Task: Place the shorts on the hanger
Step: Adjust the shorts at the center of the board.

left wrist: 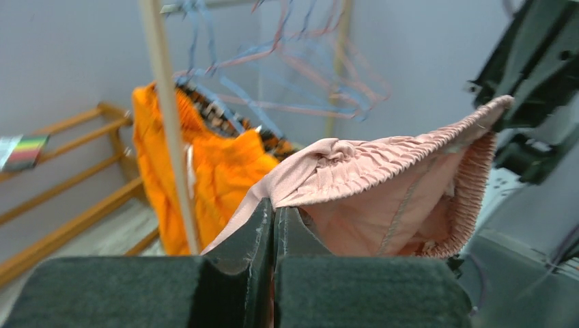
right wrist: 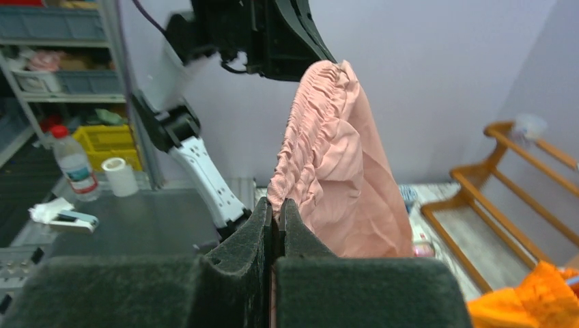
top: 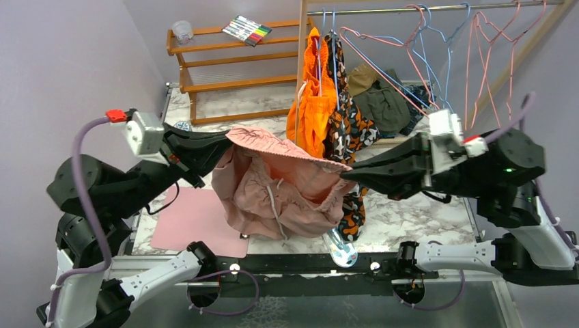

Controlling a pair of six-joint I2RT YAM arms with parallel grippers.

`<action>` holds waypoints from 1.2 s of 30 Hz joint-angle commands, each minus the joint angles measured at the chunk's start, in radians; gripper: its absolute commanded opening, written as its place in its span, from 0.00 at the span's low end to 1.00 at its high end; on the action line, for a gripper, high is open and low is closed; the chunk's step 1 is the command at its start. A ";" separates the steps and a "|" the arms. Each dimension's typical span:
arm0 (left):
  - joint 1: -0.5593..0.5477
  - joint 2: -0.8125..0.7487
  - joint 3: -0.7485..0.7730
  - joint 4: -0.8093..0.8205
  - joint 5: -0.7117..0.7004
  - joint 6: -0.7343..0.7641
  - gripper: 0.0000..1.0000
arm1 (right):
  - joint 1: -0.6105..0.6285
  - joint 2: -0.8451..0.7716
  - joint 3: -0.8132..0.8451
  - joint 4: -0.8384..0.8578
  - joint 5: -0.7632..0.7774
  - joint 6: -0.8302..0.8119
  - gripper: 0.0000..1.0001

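Note:
The dusty-pink shorts (top: 273,191) hang stretched between my two grippers above the table, waistband uppermost and a white drawstring dangling in front. My left gripper (top: 229,137) is shut on the waistband's left end; in the left wrist view its fingertips (left wrist: 274,208) pinch the gathered fabric of the shorts (left wrist: 382,171). On the right end of the waistband my right gripper (top: 345,174) is shut, and in the right wrist view (right wrist: 276,205) it clamps the edge of the shorts (right wrist: 341,171). A thin pink wire hanger (top: 382,73) hangs among others on the rail at the back right, apart from both grippers.
An orange garment (top: 311,109) and a camouflage garment (top: 348,130) hang on the rail (top: 423,8) just behind the shorts. Dark green clothes (top: 382,102) lie at the back. A wooden rack (top: 225,61) holds markers (top: 247,29). A pink mat (top: 188,222) and a plastic bottle (top: 339,247) lie near the front.

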 commanded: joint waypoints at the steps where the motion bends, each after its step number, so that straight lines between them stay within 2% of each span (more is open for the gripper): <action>1: 0.017 -0.001 0.057 0.185 0.077 0.021 0.00 | 0.002 -0.075 0.095 0.038 -0.203 0.051 0.01; 5: 0.017 -0.022 -0.094 0.220 0.095 -0.018 0.00 | 0.002 -0.123 -0.018 0.046 -0.111 0.047 0.01; 9: 0.017 -0.057 -0.369 0.269 0.090 -0.093 0.00 | 0.002 -0.164 -0.224 0.039 0.110 0.032 0.01; 14: 0.017 -0.072 -0.657 0.351 0.103 -0.199 0.00 | 0.002 -0.180 -0.473 0.073 0.308 0.049 0.01; 18: 0.017 -0.082 -0.780 0.363 0.078 -0.240 0.00 | 0.002 -0.207 -0.596 0.139 0.400 0.113 0.01; 24: 0.017 -0.075 -0.897 0.361 0.031 -0.294 0.02 | 0.002 -0.237 -0.680 0.176 0.503 0.207 0.01; 25: 0.017 -0.073 -0.912 0.362 0.025 -0.304 0.08 | 0.002 -0.238 -0.686 0.172 0.519 0.226 0.01; 31: 0.017 -0.048 -0.966 0.357 0.009 -0.345 0.58 | 0.002 -0.232 -0.707 0.135 0.625 0.319 0.01; 33: 0.017 -0.047 -0.966 0.351 0.010 -0.349 0.69 | 0.002 -0.229 -0.712 0.130 0.653 0.347 0.01; 36: 0.017 -0.048 -0.953 0.334 0.015 -0.352 0.75 | 0.002 -0.224 -0.721 0.131 0.683 0.373 0.01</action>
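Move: Both hands still hold the raised shorts by the waistband; the board's centre lies about 2 cm ahead, 11 cm right and 47 cm below the left hand, and about 9 cm ahead, 7 cm left and 48 cm below the right. From the left hand, the hanging orange shorts are some 25 cm ahead, 13 cm right and 25 cm lower; the pink clipboard is 4 cm ahead, 16 cm left, down on the board. Both hands lift slightly, then swing the shorts down (left about 33 cm, right 23) and forward; left opens. ##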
